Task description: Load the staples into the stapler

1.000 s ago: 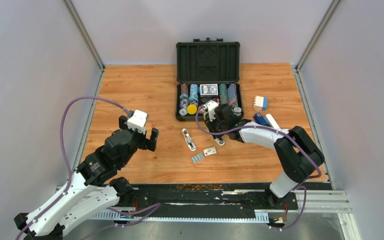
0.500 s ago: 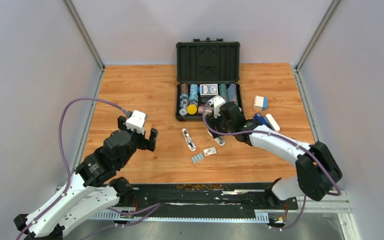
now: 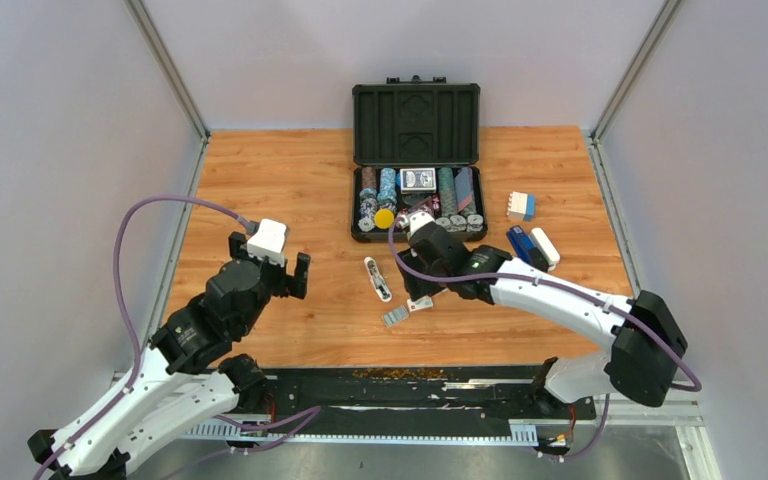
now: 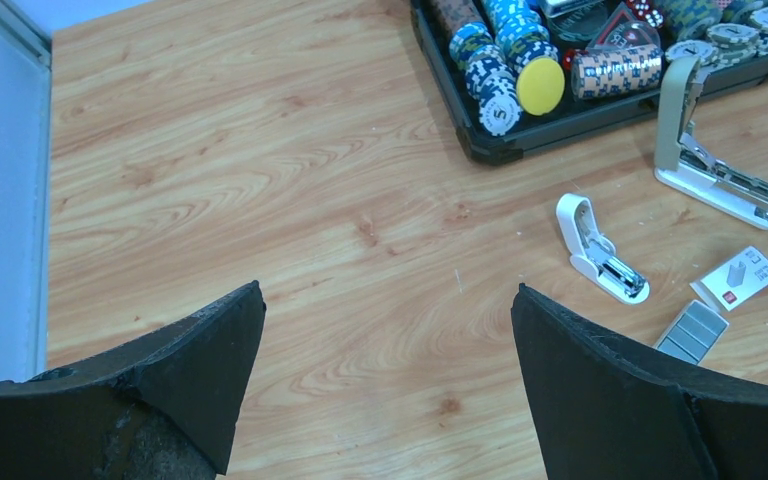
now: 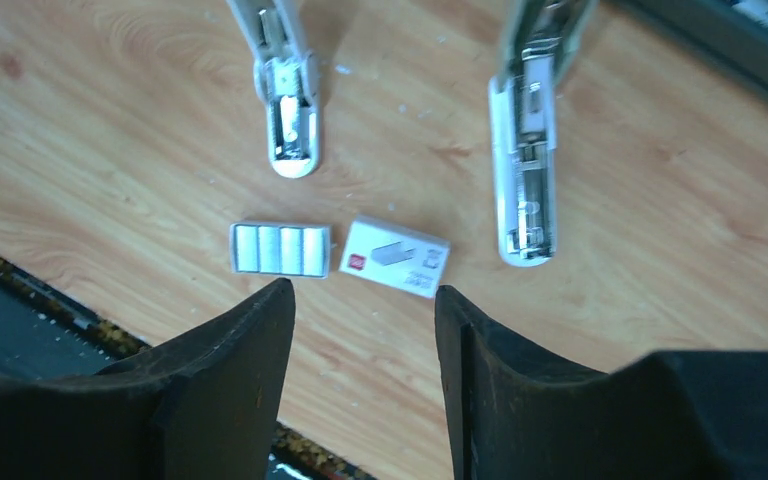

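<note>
The stapler (image 5: 526, 170), slim grey-olive with a pale base, lies hinged open on the wood; its lid stands up in the left wrist view (image 4: 720, 185). The staples (image 5: 281, 249) are silvery strips in a small white tray, also seen from the left wrist (image 4: 693, 329). Their white sleeve (image 5: 396, 258) lies right beside them. My right gripper (image 5: 360, 295) hovers open just above the tray and sleeve, holding nothing. In the top view it (image 3: 417, 293) hides most of the stapler. My left gripper (image 4: 385, 300) hangs wide open over bare wood at the left (image 3: 269, 260).
A small white stapler (image 3: 377, 278) lies open left of the grey one. A black case of poker chips (image 3: 416, 125) stands open at the back. At the right are a dark blue stapler (image 3: 521, 242) and a white-and-blue box (image 3: 521, 206).
My right gripper has swung from beside the chip case toward the near edge, over the stapler to the staples, and its jaws have widened. The left arm has barely shifted.
</note>
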Action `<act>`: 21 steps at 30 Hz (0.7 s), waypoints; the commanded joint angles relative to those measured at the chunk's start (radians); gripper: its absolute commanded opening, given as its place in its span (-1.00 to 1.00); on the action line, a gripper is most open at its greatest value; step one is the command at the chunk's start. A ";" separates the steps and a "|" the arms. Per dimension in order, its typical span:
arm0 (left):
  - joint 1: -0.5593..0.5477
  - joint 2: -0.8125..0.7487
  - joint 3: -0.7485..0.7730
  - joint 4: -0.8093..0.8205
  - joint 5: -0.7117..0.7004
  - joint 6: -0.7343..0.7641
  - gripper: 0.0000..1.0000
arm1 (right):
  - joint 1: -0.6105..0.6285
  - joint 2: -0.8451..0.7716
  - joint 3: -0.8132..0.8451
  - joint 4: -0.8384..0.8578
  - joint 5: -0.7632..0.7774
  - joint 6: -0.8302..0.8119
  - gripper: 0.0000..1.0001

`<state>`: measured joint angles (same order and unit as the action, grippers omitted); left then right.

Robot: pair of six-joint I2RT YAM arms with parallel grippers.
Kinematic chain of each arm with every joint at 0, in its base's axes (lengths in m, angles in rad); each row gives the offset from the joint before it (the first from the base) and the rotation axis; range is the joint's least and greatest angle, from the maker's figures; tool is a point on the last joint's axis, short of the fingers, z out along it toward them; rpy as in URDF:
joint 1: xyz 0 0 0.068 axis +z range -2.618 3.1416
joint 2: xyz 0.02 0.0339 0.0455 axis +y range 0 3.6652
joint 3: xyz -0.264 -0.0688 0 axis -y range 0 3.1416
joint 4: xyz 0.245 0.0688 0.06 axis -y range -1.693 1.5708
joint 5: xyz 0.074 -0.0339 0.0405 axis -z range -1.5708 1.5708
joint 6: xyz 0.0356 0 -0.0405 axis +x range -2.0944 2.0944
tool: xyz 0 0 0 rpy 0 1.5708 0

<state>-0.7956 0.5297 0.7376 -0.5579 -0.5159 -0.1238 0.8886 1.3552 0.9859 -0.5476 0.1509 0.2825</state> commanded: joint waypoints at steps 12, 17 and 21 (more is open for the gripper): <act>0.009 -0.024 -0.001 0.019 -0.069 -0.006 1.00 | 0.195 0.306 0.202 -0.089 0.042 0.132 -0.36; 0.012 -0.023 -0.002 0.020 -0.070 -0.005 1.00 | 0.204 0.359 0.222 -0.089 0.034 0.131 -0.40; 0.013 -0.023 -0.002 0.020 -0.075 -0.005 1.00 | 0.209 0.390 0.228 -0.091 0.020 0.134 -0.40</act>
<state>-0.7891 0.5114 0.7376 -0.5583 -0.5701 -0.1246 1.0878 1.7203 1.1690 -0.6380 0.1722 0.3923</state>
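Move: The tray of staples lies about 6 cm to the right hand's left, 4 cm back and 11 cm below. At table height too, the staple box is 1 cm left and 1 cm back of this hand, the mini stapler 9 cm left and 5 cm ahead, the big open stapler 7 cm ahead and 1 cm right. From the left hand the tray lies roughly 20 cm right, 3 cm back and 23 cm below. The right hand sinks and swings left, each about 6 cm, and back 4 cm towards the staple tray, half-closing. ##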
